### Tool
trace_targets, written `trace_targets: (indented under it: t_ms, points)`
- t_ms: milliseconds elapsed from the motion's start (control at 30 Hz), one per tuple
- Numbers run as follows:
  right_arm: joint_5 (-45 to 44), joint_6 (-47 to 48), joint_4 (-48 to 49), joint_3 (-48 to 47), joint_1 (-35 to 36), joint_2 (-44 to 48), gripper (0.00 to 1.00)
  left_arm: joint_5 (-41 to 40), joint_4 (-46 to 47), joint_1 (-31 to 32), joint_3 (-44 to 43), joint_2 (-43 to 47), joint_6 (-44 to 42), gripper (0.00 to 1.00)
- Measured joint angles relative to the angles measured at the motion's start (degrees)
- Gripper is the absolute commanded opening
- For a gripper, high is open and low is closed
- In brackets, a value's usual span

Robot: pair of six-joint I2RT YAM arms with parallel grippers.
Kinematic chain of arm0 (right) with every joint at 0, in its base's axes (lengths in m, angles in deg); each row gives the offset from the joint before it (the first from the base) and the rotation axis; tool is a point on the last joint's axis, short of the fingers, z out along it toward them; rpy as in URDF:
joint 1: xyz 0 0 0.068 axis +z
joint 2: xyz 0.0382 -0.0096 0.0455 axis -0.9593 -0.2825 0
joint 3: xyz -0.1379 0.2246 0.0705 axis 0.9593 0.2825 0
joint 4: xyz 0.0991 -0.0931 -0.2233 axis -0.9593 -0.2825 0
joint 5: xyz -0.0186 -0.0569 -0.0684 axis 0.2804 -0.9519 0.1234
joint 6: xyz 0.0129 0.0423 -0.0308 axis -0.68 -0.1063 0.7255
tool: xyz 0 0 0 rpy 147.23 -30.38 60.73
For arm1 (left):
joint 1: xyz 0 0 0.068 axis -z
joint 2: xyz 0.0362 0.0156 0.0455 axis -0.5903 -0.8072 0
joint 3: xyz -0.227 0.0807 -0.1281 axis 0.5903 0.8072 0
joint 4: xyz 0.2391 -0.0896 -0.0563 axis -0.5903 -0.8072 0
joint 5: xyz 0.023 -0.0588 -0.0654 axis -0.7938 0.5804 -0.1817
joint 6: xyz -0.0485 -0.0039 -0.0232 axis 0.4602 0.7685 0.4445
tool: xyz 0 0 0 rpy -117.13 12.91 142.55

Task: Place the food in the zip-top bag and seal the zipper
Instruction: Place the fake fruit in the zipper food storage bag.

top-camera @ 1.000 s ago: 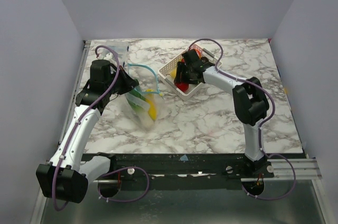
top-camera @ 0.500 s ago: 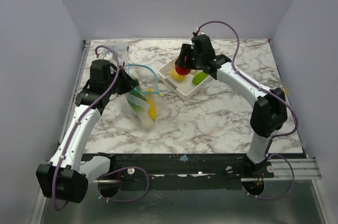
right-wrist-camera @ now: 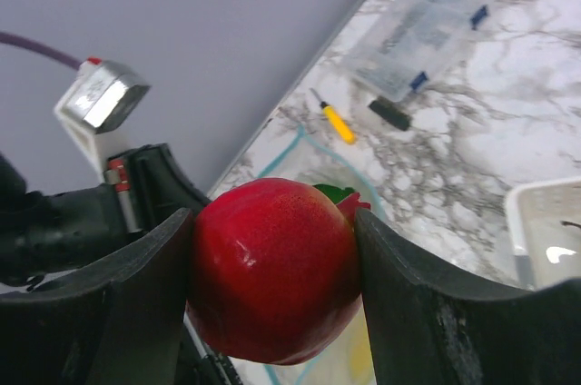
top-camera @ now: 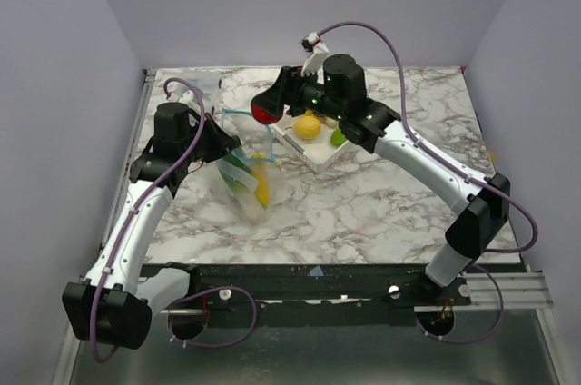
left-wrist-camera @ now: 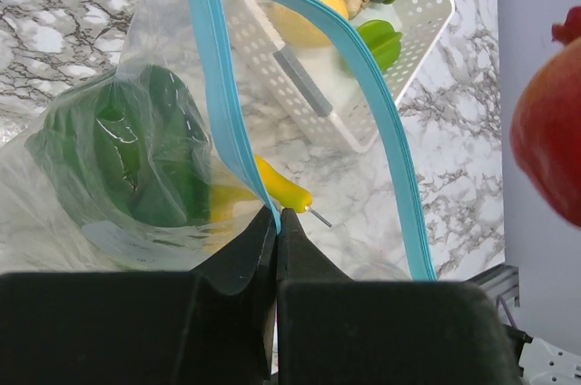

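My left gripper [top-camera: 231, 143] [left-wrist-camera: 277, 213] is shut on the near lip of the zip-top bag [top-camera: 245, 178] [left-wrist-camera: 136, 144], holding its mouth open. The blue-green zipper [top-camera: 243, 116] [left-wrist-camera: 221, 94] runs in a loop around that mouth. Inside the bag lie green and yellow food pieces. My right gripper [top-camera: 270, 110] [right-wrist-camera: 272, 283] is shut on a glossy red fruit [top-camera: 264, 114] [right-wrist-camera: 272, 276] [left-wrist-camera: 550, 149], hanging in the air just above the far side of the bag mouth. More food sits in the white basket [top-camera: 320, 154] [left-wrist-camera: 413, 44]: a yellow piece [top-camera: 309, 125] and a green one [top-camera: 338, 137].
The basket stands right of the bag, close to its mouth. A clear flat packet [right-wrist-camera: 422, 31] [top-camera: 196, 85], a small yellow-handled tool [right-wrist-camera: 338, 122] and a small black piece [right-wrist-camera: 390, 113] lie at the back left. A wall borders the table's left edge.
The right arm has lifted the red fruit out of the basket and carried it left, over the bag's mouth. The left arm and the bag have stayed put.
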Motion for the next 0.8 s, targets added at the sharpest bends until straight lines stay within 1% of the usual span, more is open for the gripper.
trace_targets:
  t_ms: [100,233,333,400,433,633,700,800]
  points:
    - [2.16,-0.55,0.79,-1.92,2.45,-1.79,0.01,0.00,-0.02,0.00,0.00,0.11,-0.02,0.00]
    - [2.47,-1.11,0.70,-4.11,4.52,-5.14,0.03,0.20,-0.04,0.00,0.00,0.26,-0.02,0.00]
    - [1.31,-1.11,-1.20,-6.08,5.14,-8.04,0.12,0.79,-0.07,0.00,0.00,0.28,-0.02,0.00]
    - [-0.07,-1.07,-2.75,-6.97,5.44,-9.70,0.22,1.14,-0.07,0.00,-0.02,0.31,-0.04,0.00]
    - [-0.83,-1.05,-3.50,-7.26,5.60,-10.40,0.25,1.31,-0.07,0.00,-0.02,0.31,-0.04,0.00]
    - [-2.95,-1.27,-8.44,-8.83,5.84,-13.64,0.36,1.60,-0.63,0.00,-0.22,0.31,-0.17,0.00]
    - [-2.95,-1.51,-9.49,-8.83,5.86,-14.05,0.43,1.66,-0.79,0.00,-0.35,0.31,-0.26,0.00]
    - [-2.86,-1.88,-10.80,-9.42,5.92,-14.64,0.46,1.73,-0.98,0.00,-0.50,0.31,-0.35,0.00]
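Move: The zipper bag's open mouth is the target for the pomegranate already in the right hand: its middle lies about 7 cm to that hand's left, roughly 1 cm back and 12 cm below. The lemon in the white basket is some 13 cm ahead, 8 cm right and 30 cm below; inside the bag, the banana lies about 5 cm back, 5 cm left and 26 cm down. From the left hand, the mouth's middle is about 2 cm forward and 4 cm right, level with it. Leftward first, drawing back a little, the right hand swings the pomegranate some 6 cm over towards the bag's mouth, then sinks about 10 cm and slows as it arrives. On the way down its fingers tip roughly 15 degrees further downward, keeping their hold on the fruit. The left hand stays nearly in place, still pinching the bag's edge. ##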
